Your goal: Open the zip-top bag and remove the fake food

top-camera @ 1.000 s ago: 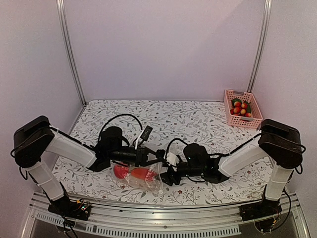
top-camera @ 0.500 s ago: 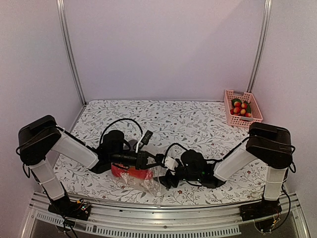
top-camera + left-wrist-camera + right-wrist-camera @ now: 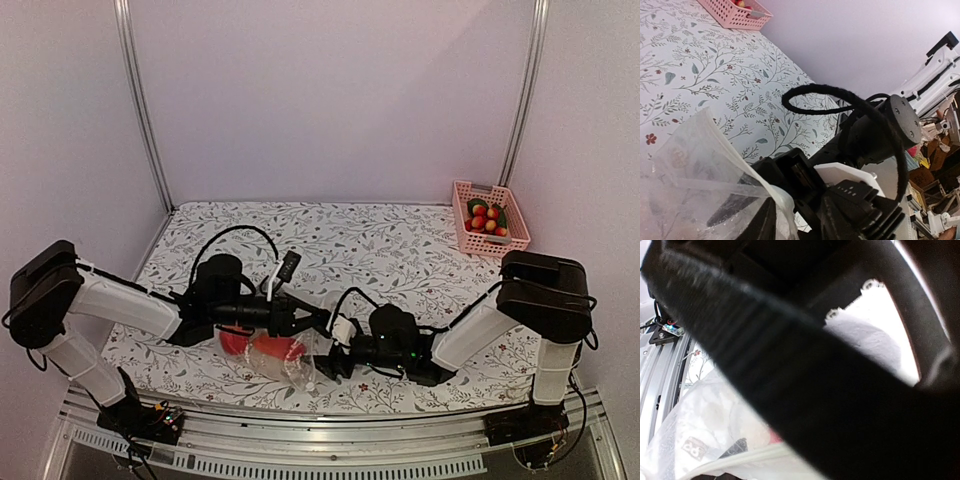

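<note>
The clear zip-top bag hangs crumpled between my two grippers near the table's front edge. Red fake food shows through it at the left. My left gripper is opening at the bag's upper edge. In the left wrist view the bag fills the lower left and its white zip strip runs down between my fingers. My right gripper is part open at the bag's right edge, close to the left gripper. In the right wrist view a black cable hides my fingers. There the bag and a bit of red food show below it.
A pink slatted basket with more red, green and orange pieces stands at the back right corner. It also shows in the left wrist view. The floral table cover stretches behind the arms. Metal posts stand at the back corners.
My left arm has drawn back to the left and its gripper has started to open at the bag's edge. The bag has stayed about where it was. The right gripper has stayed low beside it.
</note>
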Tool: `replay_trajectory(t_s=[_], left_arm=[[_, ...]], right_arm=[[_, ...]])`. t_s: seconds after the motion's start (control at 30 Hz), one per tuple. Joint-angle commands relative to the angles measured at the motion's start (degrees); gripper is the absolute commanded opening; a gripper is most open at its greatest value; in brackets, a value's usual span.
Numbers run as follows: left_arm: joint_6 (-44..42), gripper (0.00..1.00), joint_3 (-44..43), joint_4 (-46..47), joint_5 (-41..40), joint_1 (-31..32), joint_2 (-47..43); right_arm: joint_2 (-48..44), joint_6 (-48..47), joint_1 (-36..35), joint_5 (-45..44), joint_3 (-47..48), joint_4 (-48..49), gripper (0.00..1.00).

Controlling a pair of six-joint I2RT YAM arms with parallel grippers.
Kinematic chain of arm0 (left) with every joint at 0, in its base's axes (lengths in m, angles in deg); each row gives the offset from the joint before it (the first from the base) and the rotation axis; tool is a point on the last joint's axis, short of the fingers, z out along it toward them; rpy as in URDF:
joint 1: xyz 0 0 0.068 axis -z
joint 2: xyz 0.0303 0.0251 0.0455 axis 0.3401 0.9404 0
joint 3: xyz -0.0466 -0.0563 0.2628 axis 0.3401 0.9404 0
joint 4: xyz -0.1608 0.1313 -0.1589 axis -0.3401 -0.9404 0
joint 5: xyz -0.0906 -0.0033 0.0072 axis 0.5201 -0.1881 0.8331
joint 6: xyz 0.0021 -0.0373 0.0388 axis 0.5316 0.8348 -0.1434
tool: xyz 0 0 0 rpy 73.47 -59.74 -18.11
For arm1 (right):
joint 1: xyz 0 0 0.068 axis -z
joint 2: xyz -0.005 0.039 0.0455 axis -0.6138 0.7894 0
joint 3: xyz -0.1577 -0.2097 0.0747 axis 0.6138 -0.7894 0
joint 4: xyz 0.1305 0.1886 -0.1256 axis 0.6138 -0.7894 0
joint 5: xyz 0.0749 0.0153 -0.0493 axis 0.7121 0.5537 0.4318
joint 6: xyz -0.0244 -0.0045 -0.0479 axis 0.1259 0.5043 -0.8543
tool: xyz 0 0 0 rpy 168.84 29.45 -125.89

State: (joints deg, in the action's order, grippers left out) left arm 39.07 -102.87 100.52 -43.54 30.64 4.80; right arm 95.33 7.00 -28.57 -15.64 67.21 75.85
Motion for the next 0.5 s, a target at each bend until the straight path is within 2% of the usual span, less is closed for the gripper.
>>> replay_trajectory(t_s=[0.0,0.17,0.2,0.23,0.27,0.3,0.47], left_arm=[[-2.2,0.43,1.4,-5.8,-2.8,0.4,-4.7],[-2.7,0.65,3.9,-9.5,-2.9,-2.3,-10.8],[-2.8,0.80,4.3,-11.4,-3.2,-3.2,-12.4],[-3.0,0.85,4.8,-13.1,-4.0,-4.3,-14.1],[-3.2,0.96,5.1,-15.8,-5.5,-5.5,-16.0],[-3.7,0.99,5.3,-19.2,-7.7,-6.7,-17.8],[-5.2,1.00,5.8,-35.0,-17.6,-14.8,-25.2]], right_arm=[[0.7,-0.3,-0.4,-1.0,-1.1,1.5,0.75],[0.9,-0.1,-0.4,-1.4,-1.1,1.5,0.75],[0.9,-0.1,-0.4,-1.4,-1.2,1.5,0.75],[0.9,-0.1,-0.4,-1.4,-1.2,1.5,0.75],[0.8,-0.1,-0.4,-1.4,-1.2,1.5,0.75],[0.9,-0.1,-0.4,-1.4,-1.2,1.5,0.75],[1.0,-0.2,-0.4,-2.1,-1.0,1.0,0.78]])
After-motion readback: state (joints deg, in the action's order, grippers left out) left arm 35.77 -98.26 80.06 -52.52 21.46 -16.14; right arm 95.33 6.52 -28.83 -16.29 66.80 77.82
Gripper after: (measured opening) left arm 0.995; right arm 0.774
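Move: The zip-top bag's rim is still at the left fingertips. From that hand, the long red food in the bag lies about 10 cm left, 5 cm ahead and 12 cm below; the round red food is some 20 cm left and 6 cm ahead, also low. From the right hand at the mouth, the long food lies about 12 cm left, 5 cm ahead and 5 cm lower. The bag's rim comes free of the left fingers, which go from slightly parted to wide open. The left hand backs off to its left over the bag by about 8 cm, slowly at first, then quickening and swinging some 4 cm forward with a slight rise, and turns roughly 15 degrees counter-clockwise. The right hand stays at the mouth, mostly open, one finger behind the film. ##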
